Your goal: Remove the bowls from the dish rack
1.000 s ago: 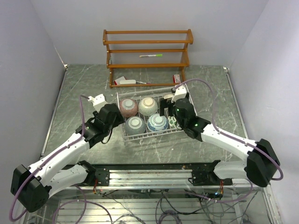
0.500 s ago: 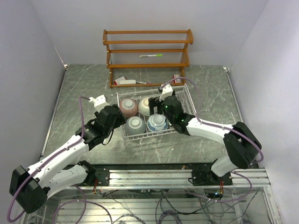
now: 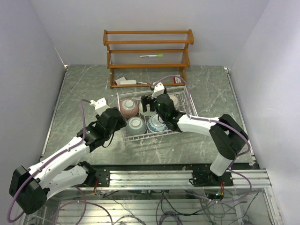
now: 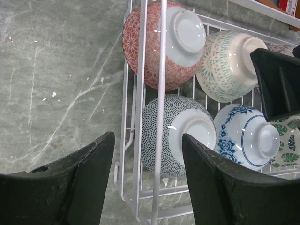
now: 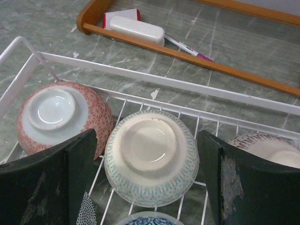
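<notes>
The white wire dish rack (image 3: 154,135) holds several bowls upside down. My right gripper (image 3: 149,102) hangs open over the back row. In the right wrist view its fingers straddle the cream-and-teal bowl (image 5: 150,157), with the right finger almost at the bowl's side. The pink bowl (image 5: 63,117) sits to its left and a brown-speckled bowl (image 5: 267,150) to its right. My left gripper (image 4: 147,138) is open above the rack's left rim wire (image 4: 161,70), with the dotted grey bowl (image 4: 176,133) partly between its fingers. The blue-and-white bowl (image 4: 246,136) and a green-leaf bowl (image 4: 288,150) lie further right.
A brown wooden three-tier shelf (image 3: 147,42) stands behind the rack with a green pen (image 3: 151,56) on it. A white box (image 5: 136,28), a pink-tipped pen (image 5: 187,47) and a red-and-white card (image 3: 177,79) lie at its base. Grey walls close in both sides.
My right gripper has swung left across the rack, from its right end to over the cream-and-teal bowl, with its fingers drawing in slightly. My left gripper has edged closer to the rack's left rim.
</notes>
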{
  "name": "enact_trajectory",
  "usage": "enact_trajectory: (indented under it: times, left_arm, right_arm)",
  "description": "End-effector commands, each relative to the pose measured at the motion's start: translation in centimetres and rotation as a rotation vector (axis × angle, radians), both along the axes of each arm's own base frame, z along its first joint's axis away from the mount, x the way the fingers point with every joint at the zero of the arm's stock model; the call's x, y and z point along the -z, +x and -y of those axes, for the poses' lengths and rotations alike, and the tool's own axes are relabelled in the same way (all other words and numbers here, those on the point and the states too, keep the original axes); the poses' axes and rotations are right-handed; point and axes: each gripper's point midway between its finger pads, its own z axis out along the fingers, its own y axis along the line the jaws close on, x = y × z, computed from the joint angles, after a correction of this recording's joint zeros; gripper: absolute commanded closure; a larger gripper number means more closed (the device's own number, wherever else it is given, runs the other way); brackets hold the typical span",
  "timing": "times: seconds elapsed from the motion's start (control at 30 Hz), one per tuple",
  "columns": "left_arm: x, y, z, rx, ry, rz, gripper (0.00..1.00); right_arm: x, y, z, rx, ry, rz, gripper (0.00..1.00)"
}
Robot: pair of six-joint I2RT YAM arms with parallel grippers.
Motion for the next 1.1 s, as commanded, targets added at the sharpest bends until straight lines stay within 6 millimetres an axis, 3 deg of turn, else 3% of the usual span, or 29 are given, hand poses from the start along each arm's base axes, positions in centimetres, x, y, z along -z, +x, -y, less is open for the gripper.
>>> enact_trajectory:
  times: [0.0,0.2,0.37,0.5,0.7,0.97,1.07]
  left_arm:
    - [-0.5,0.2,0.6,-0.005,-0.034,0.026,0.30]
    - [-0.8,0.2,0.6,-0.005,-0.035,0.029,0.32]
    - [-0.9,0.0,0.7,-0.004,-0.036,0.029,0.33]
    - [-0.7,0.0,0.7,-0.005,-0.036,0.026,0.34]
    - [-0.7,0.1,0.9,-0.003,-0.038,0.023,0.35]
    - [-1.0,0.1,1.4,0.009,-0.057,0.028,0.31]
    - [-1.1,0.0,1.5,0.012,-0.059,0.029,0.30]
  right_arm:
    - [0.2,0.9,-0.9,0.007,-0.006,0.018,0.13]
    - [2.4,1.2,-0.9,0.018,-0.037,-0.020,0.22]
    - [2.5,1.5,-1.4,0.019,-0.026,-0.023,0.33]
    - [3.1,1.6,-1.4,0.024,-0.025,-0.033,0.36]
    - [3.6,1.5,-1.3,0.031,-0.019,-0.045,0.58]
    - [2.7,1.5,-1.2,0.042,-0.004,-0.046,0.97]
    - [1.4,1.7,-0.9,0.059,0.013,-0.034,1.00]
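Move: The pale green bowl lies upside down in the rack just under the right gripper, its middle about 2 cm ahead, 1 cm to the left and some 6 cm below. From this hand, the red bowl is about 11 cm left and 1 cm ahead, the brown-patterned bowl about 9 cm right and 4 cm ahead, and the blue-flowered bowl about 4 cm right and 6 cm back. From the left gripper, the pale green bowl lies some 8 cm ahead and 13 cm right. Lower the right gripper about 3.5 cm onto the pale green bowl, easing it forward by a good centimetre and about 1 cm left, until the open fingers straddle the upturned foot. Then close them from nearly wide to about half open, pinch the foot from both sides and keep the grip there with the wrist barely turning. ##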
